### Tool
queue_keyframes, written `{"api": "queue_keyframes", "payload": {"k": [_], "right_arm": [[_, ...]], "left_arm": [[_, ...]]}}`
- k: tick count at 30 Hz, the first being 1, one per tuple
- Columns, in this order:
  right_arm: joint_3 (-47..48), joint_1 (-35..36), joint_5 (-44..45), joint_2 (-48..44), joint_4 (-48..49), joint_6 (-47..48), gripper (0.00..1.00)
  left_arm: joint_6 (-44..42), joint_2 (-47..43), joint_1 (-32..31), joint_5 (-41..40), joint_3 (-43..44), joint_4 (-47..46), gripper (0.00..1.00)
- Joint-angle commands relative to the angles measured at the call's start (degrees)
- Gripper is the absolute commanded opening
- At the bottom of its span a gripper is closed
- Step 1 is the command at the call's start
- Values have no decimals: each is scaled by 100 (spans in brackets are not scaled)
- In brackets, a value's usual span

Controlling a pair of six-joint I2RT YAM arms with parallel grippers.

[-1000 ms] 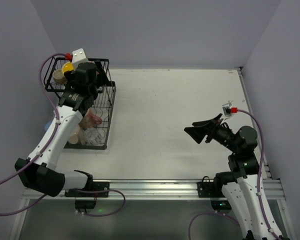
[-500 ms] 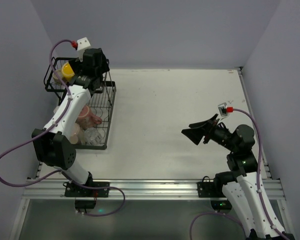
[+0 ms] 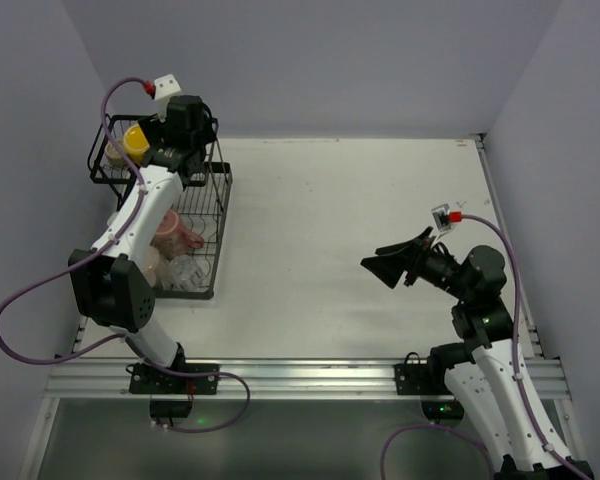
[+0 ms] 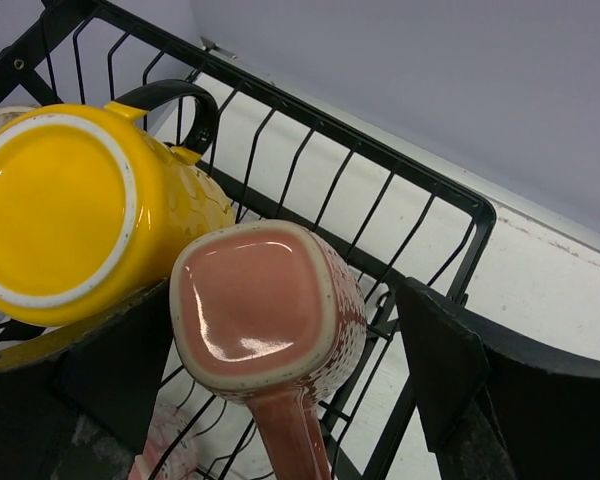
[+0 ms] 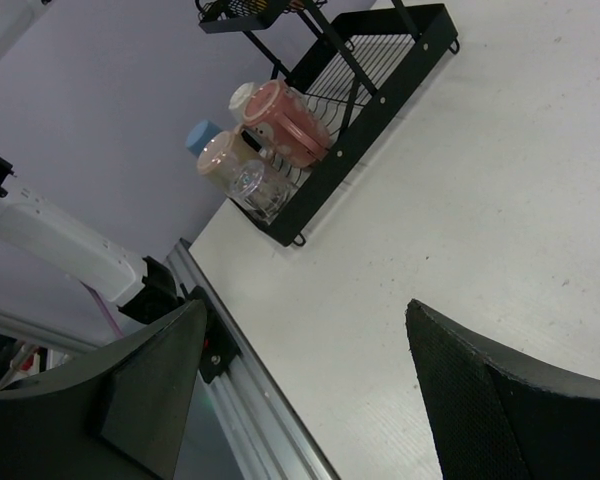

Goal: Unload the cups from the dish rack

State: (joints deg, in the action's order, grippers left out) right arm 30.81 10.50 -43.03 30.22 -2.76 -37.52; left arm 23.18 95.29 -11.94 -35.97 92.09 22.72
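The black wire dish rack [image 3: 208, 195] stands at the far left of the table. My left gripper [image 3: 163, 157] is at its upper tier, beside an upturned yellow cup [image 3: 135, 140]. In the left wrist view the left gripper [image 4: 275, 335] is open, its fingers either side of an upturned salmon-orange mug [image 4: 265, 305] whose handle points down. The yellow mug [image 4: 60, 210] with a black handle lies to its left. My right gripper [image 3: 385, 265] is open and empty above the table at the right; it also shows in the right wrist view [image 5: 302, 320].
The lower tray [image 5: 365, 85] holds a pink cup [image 5: 285, 110], a beige cup [image 5: 220, 155], a clear glass [image 5: 255, 185] and a light blue cup [image 5: 202, 133]. A metal rail [image 3: 300, 375] runs along the near table edge.
My left arm has swung back, bringing its gripper to the rack's upper tier by the yellow cup. The right gripper has drifted slightly left.
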Motion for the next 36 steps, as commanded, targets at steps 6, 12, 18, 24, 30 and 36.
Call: {"api": "queue_keyframes", "payload": {"k": [6,12,18,24,30,36], "right_arm": [[48,66,92,55,66,-71,82],[215,101,110,107,179,-256,82],[399,285,110,555,768,-616,82],[628,777,522,1021,1216,-739,82],[970,1278,848,1592,1576,-862,82],[1313,1630,1279,2067,2016,-1170,82]], "left_arm": [[-15,-63,61,-148,-69,-540,66],[-138,-352,61,-42,-95,-716,28],[-296,-704,52,54,-60,-997,15],[-481,-845,69,72,124,-1156,11],[-551,-1002,52,37,344,-1217,0],[-323,-1284,-36,713,739,-901,0]]}}
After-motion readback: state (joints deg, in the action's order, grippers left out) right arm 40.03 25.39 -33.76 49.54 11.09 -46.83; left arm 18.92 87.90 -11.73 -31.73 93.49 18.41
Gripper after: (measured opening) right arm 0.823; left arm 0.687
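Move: The upper pink cup sits bottom-up between the open left fingers, its middle only some 2 cm ahead, 1 cm left and 1 cm below the hand point. From that cup, the yellow cup lies about 8 cm to the left and level with it, and the speckled cup some 15 cm left and 1 cm nearer. From the right hand, the pink cup is roughly 30 cm ahead and 40 cm left, about level in height. Close the left gripper on the sides of the pink cup's body until the fingers stop on it, then keep the pinch and lift nearly straight up about 8 cm off the rack's upper tray, letting the fingers tip upward some 10 degrees. As the lift begins, bring the open, empty right gripper left towards the rack about 6 cm, rising and reaching forward a little. ##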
